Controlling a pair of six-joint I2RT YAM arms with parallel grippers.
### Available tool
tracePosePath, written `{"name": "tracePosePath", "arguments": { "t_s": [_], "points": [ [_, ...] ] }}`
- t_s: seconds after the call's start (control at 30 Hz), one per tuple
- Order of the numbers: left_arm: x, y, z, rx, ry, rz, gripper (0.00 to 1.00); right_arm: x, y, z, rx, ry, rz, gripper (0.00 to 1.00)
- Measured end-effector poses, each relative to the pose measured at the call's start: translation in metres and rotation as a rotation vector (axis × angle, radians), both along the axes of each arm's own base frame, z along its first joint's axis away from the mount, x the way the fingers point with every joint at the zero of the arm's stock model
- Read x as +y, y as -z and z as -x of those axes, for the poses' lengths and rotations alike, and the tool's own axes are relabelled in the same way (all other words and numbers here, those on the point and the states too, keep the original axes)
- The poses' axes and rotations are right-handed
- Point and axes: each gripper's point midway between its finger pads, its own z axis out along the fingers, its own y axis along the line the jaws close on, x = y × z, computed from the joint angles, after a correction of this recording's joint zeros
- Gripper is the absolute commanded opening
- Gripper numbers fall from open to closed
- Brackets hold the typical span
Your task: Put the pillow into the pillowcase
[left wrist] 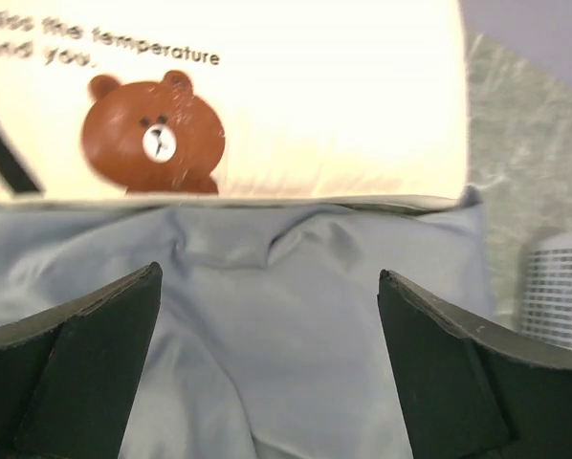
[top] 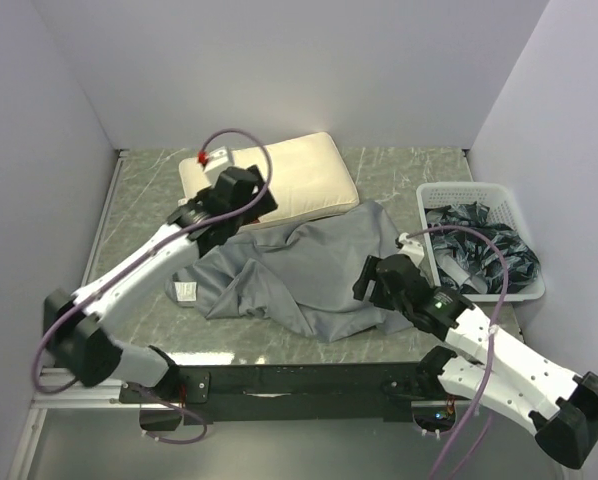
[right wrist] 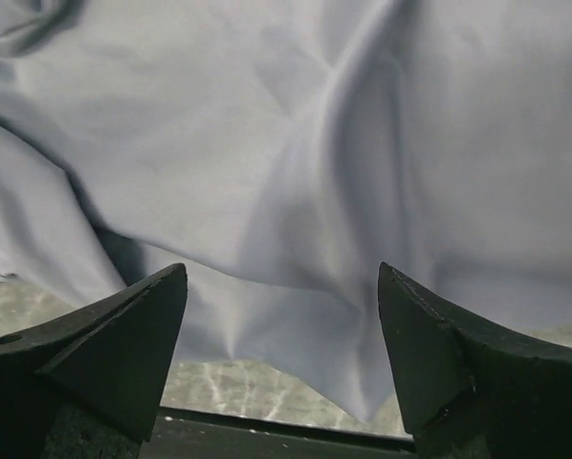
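The cream pillow (top: 279, 180) lies at the back of the table, its bear-face end (left wrist: 152, 134) toward my left gripper. The grey pillowcase (top: 299, 270) is crumpled in front of it, its far edge lapping the pillow's near side, and a small white tag (top: 186, 291) shows at its left. My left gripper (top: 229, 200) hovers over the pillowcase's far-left edge beside the pillow, open, with only grey cloth (left wrist: 286, 363) below the fingers. My right gripper (top: 374, 280) stands open over the pillowcase's near-right corner (right wrist: 296, 191), holding nothing.
A white slatted basket (top: 434, 195) with dark patterned cloth inside stands at the right edge. White walls enclose the table on three sides. A black rail (top: 299, 380) runs along the near edge, close under the right gripper.
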Motion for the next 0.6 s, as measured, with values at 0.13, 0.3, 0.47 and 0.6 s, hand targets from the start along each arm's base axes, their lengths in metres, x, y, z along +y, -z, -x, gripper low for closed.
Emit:
{"name": "tracePosePath", "arguments": {
  "t_s": [0.13,0.3,0.47,0.6],
  "points": [
    [-0.010,0.034,-0.030,0.066,0.029,-0.103,0.99,0.017,-0.011,-0.017,-0.024,-0.032,-0.008,0.86],
    [-0.002,0.083,-0.082,0.186,-0.002,-0.186,0.99,0.048,-0.008,-0.029,-0.020,-0.117,0.013,0.87],
    [-0.001,0.123,-0.126,0.262,-0.011,-0.241,0.99,0.102,-0.003,-0.034,-0.021,-0.275,-0.011,0.86],
    [0.000,0.152,-0.149,0.319,-0.024,-0.285,0.80,0.129,0.010,-0.042,-0.007,-0.341,-0.030,0.86]
  ]
}}
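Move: The pillow's middle lies about 23 cm ahead of my left hand, practically in line with it and some 18 cm lower; the bear print is about 13 cm ahead and 6 cm to the left. The rumpled pillowcase is centred roughly 4 cm back and 5 cm to the right, 22 cm below. From my right hand, the pillowcase's middle is about 9 cm ahead, 16 cm left and 9 cm down, with the pillow's middle some 36 cm ahead, 22 cm left and 4 cm down. With fingers wide open, I drive my left hand down and forward in equal measure, about 15 cm each, onto the front part of the pillow just right of the bear, tipping the fingers further down until their tips meet the pillow top. Meanwhile my open right hand sweeps some 13 cm left and a little forward above the pillowcase, turning about 20 degrees counter-clockwise. ##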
